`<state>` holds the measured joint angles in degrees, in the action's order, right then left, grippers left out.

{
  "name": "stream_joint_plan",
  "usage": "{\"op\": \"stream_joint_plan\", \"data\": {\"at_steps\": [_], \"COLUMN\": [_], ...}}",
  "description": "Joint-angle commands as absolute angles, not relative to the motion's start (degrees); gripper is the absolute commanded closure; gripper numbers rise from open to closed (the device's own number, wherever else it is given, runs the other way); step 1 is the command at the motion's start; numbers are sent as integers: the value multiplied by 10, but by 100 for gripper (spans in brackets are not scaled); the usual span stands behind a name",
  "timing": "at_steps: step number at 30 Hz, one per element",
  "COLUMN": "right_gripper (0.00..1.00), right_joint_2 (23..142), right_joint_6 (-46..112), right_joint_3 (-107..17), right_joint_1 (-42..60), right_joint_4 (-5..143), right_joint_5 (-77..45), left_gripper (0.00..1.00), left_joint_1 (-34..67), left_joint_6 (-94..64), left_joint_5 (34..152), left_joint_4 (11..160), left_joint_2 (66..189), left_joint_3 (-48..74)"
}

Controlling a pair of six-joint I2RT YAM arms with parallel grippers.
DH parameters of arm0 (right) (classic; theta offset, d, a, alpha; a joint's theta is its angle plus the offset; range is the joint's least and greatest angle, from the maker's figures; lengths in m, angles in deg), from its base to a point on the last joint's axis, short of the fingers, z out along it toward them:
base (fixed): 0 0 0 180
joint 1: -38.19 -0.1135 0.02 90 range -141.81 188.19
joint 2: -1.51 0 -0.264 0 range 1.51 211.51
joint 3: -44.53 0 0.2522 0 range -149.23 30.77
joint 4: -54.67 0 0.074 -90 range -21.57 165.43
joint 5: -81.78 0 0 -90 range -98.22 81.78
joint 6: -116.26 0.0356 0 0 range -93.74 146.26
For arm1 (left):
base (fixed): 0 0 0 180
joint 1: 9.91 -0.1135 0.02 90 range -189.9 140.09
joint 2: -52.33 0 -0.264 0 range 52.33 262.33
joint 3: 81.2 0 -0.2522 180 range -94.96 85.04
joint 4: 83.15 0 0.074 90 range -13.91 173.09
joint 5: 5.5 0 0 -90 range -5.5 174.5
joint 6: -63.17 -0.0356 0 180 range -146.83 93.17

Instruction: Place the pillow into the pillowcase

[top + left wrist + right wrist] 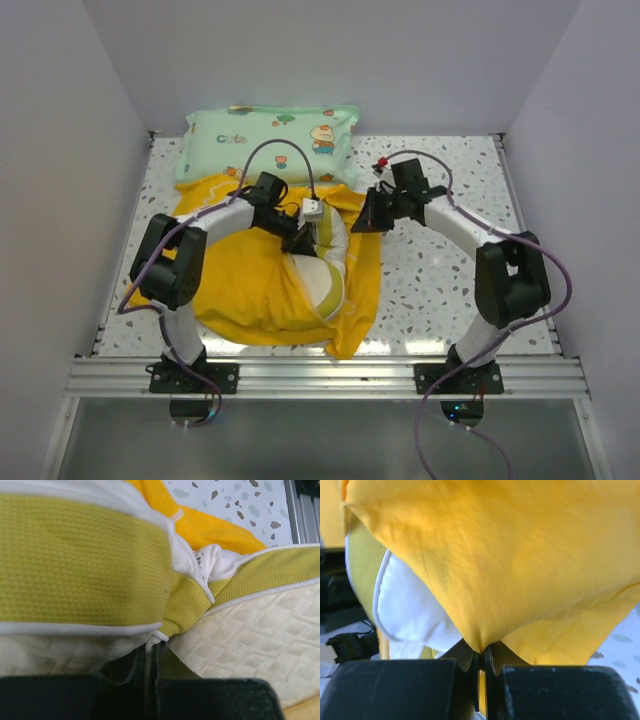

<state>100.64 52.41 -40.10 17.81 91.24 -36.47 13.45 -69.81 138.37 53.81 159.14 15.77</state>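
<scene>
The bright yellow pillowcase point(250, 290) lies crumpled on the left half of the table. The cream-white pillow point(330, 282) is bent double on it, its yellow-green band showing. My left gripper point(303, 238) is shut on the pillow's white piped edge; in the left wrist view the gripper point(151, 650) pinches that edge beside the quilted pillow point(260, 630), with the pillowcase point(210, 527) behind. My right gripper point(366, 222) is shut on the pillowcase's right edge. In the right wrist view the gripper point(482, 655) holds a fold of pillowcase point(520, 555), lifted over the pillow point(410, 605).
A mint-green cartoon-print pillow point(270, 140) lies along the back wall, touching the pillowcase's far edge. White walls close in the speckled table point(450, 270) on three sides. An aluminium rail point(330, 375) runs along the near edge by the arm bases.
</scene>
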Motion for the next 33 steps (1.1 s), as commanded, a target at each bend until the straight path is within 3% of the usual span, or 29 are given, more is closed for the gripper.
{"op": "stream_joint_plan", "data": {"at_steps": [1, 7, 10, 16, 20, 24, 30, 33], "right_gripper": [100, 100, 100, 100, 100, 100, 100, 100], "right_joint_2": [870, 811, 839, 877, 868, 866, 873, 883], "right_joint_6": [555, 583, 536, 534, 625, 718, 755, 694], "right_joint_3": [-389, -322, -321, -359, -362, -365, -358, -354], "right_joint_1": [246, 255, 262, 290, 280, 239, 172, 185], "right_joint_4": [844, 809, 875, 859, 772, 691, 661, 722], "right_joint_5": [-456, -539, -503, -534, -632, -651, -664, -672], "left_gripper": [100, 100, 100, 100, 100, 100, 100, 100], "left_joint_1": [108, 59, 42, 48, 77, 134, 144, 120], "left_joint_6": [-668, -629, -622, -602, -600, -587, -529, -428], "left_joint_5": [1159, 1179, 1185, 1093, 1129, 1190, 1314, 1371], "left_joint_4": [479, 456, 444, 454, 452, 468, 547, 628], "left_joint_2": [1668, 1700, 1687, 1669, 1676, 1700, 1689, 1654], "left_joint_3": [154, 104, 99, 124, 96, 56, 56, 80]}}
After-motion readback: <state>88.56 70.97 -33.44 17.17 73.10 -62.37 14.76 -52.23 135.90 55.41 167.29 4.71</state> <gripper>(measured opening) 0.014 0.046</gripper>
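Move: My left hand is nearly shut at the folded edge of the pillow. The pillow's exposed end is centred about 5 cm to this hand's right and 2 cm back. The pillowcase edge pinched in my right hand is some 13 cm right, 5 cm ahead and 5 cm higher. The green cushion lies about 22 cm ahead and 8 cm left, roughly level. From my right hand, the pillow's exposed end is about 7 cm back, 9 cm left and 6 cm below. Keeping my pinch on the pillowcase edge, I haul it some 12 cm up and about 6 cm back with my right hand, first edging right, then sweeping left over the pillow's far corner while that hand rolls about 30 degrees, left side rising. My left hand stays low at the pillow, working forward about 4 cm, swinging a little left and then some 6 cm right, towards the raised edge, fingers still nearly shut. ##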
